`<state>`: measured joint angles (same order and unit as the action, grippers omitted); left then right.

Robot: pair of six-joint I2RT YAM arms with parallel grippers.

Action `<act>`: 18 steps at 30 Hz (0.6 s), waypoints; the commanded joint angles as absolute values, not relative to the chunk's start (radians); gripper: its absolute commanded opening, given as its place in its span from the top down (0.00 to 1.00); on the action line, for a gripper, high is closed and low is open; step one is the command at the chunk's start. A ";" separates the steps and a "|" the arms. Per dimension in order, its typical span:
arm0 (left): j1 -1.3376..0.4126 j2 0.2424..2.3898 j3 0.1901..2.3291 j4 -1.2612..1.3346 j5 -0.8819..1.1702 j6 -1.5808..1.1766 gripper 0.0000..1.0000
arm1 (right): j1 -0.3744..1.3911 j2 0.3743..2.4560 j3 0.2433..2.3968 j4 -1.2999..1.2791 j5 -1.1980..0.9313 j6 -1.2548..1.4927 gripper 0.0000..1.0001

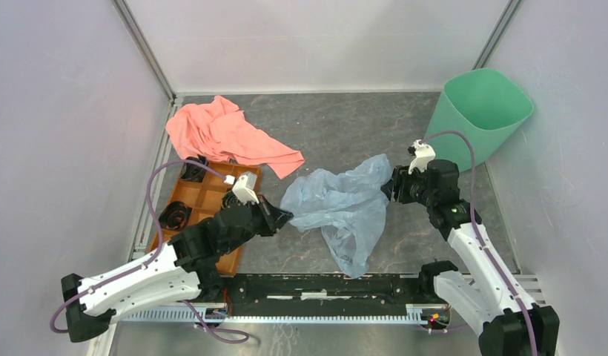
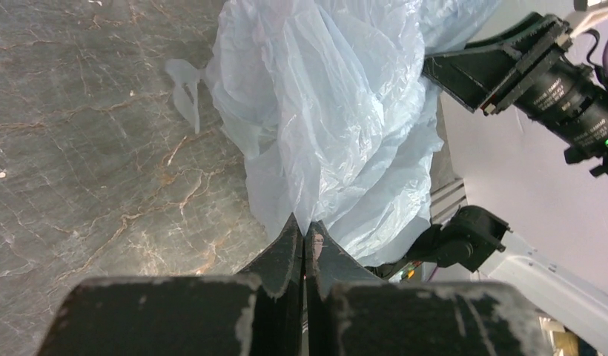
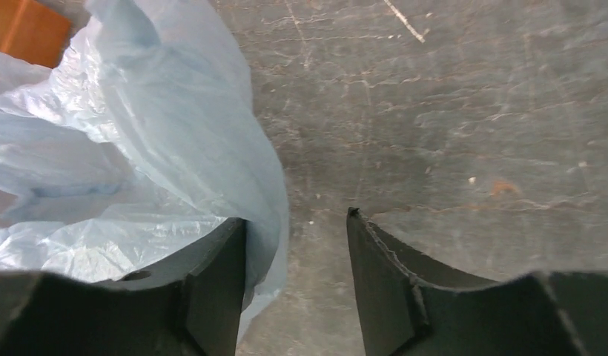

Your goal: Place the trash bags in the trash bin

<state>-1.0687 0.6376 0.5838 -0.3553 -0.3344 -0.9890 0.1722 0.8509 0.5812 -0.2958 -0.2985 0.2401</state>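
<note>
The pale blue trash bag (image 1: 344,204) lies crumpled mid-table between both arms. My left gripper (image 1: 284,216) is shut on the bag's left edge; in the left wrist view the plastic (image 2: 323,111) rises straight out of the closed fingertips (image 2: 306,228). My right gripper (image 1: 388,187) is at the bag's right end with its jaws apart. In the right wrist view a fold of the bag (image 3: 138,148) drapes over the left finger (image 3: 212,259) and hangs loose in the gap, not pinched. The mint-green trash bin (image 1: 480,111) stands at the back right, behind the right arm.
A salmon-pink cloth (image 1: 227,135) lies at the back left, partly over an orange compartment tray (image 1: 205,200) holding dark round parts. The tray sits under the left arm. White walls enclose the table on three sides.
</note>
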 commanded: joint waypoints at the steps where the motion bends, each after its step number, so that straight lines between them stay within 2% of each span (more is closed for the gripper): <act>1: -1.028 0.653 0.584 -0.300 -0.355 -1.070 0.98 | 0.228 0.834 0.662 -0.357 -0.168 0.165 0.37; 5: -0.891 0.728 0.591 -0.273 -0.246 -1.004 0.98 | 0.308 0.854 0.707 -0.386 -0.129 0.133 0.30; 8: -0.660 0.843 0.590 -0.221 0.063 -0.979 0.98 | 0.315 0.862 0.759 -0.445 -0.027 0.089 0.26; 10: -0.574 0.891 0.570 -0.144 0.221 -0.990 0.98 | 0.316 0.852 0.782 -0.466 -0.033 0.084 0.25; 14: -0.562 0.893 0.561 -0.107 0.241 -0.988 0.98 | 0.316 0.804 0.720 -0.407 -0.256 0.144 0.22; 18: -0.560 0.888 0.526 -0.092 0.240 -0.998 0.98 | 0.326 0.784 0.521 -0.212 -0.482 0.284 0.20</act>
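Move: The left hand still pinches one edge of the trash bag; the bag's loose middle lies about 15 cm to its right, 4 cm ahead and 9 cm lower. The compartment tray is some 24 cm to its left, 7 cm ahead and 17 cm below. From the right hand, already half open at the bag's far end, the bag's middle is about 13 cm left, 6 cm back and 4 cm lower, while the trash bin stands roughly 23 cm right and 20 cm ahead, near its height. The bag comes free of the right fingers as they open wider; that hand rises about 4 cm, easing left over the bag late on. Keeping its pinch, the left hand swings the bag edge quickly forward some 7 cm and down 5, its fingers tipping down about 15 degrees; a small drift left partly turns back. ##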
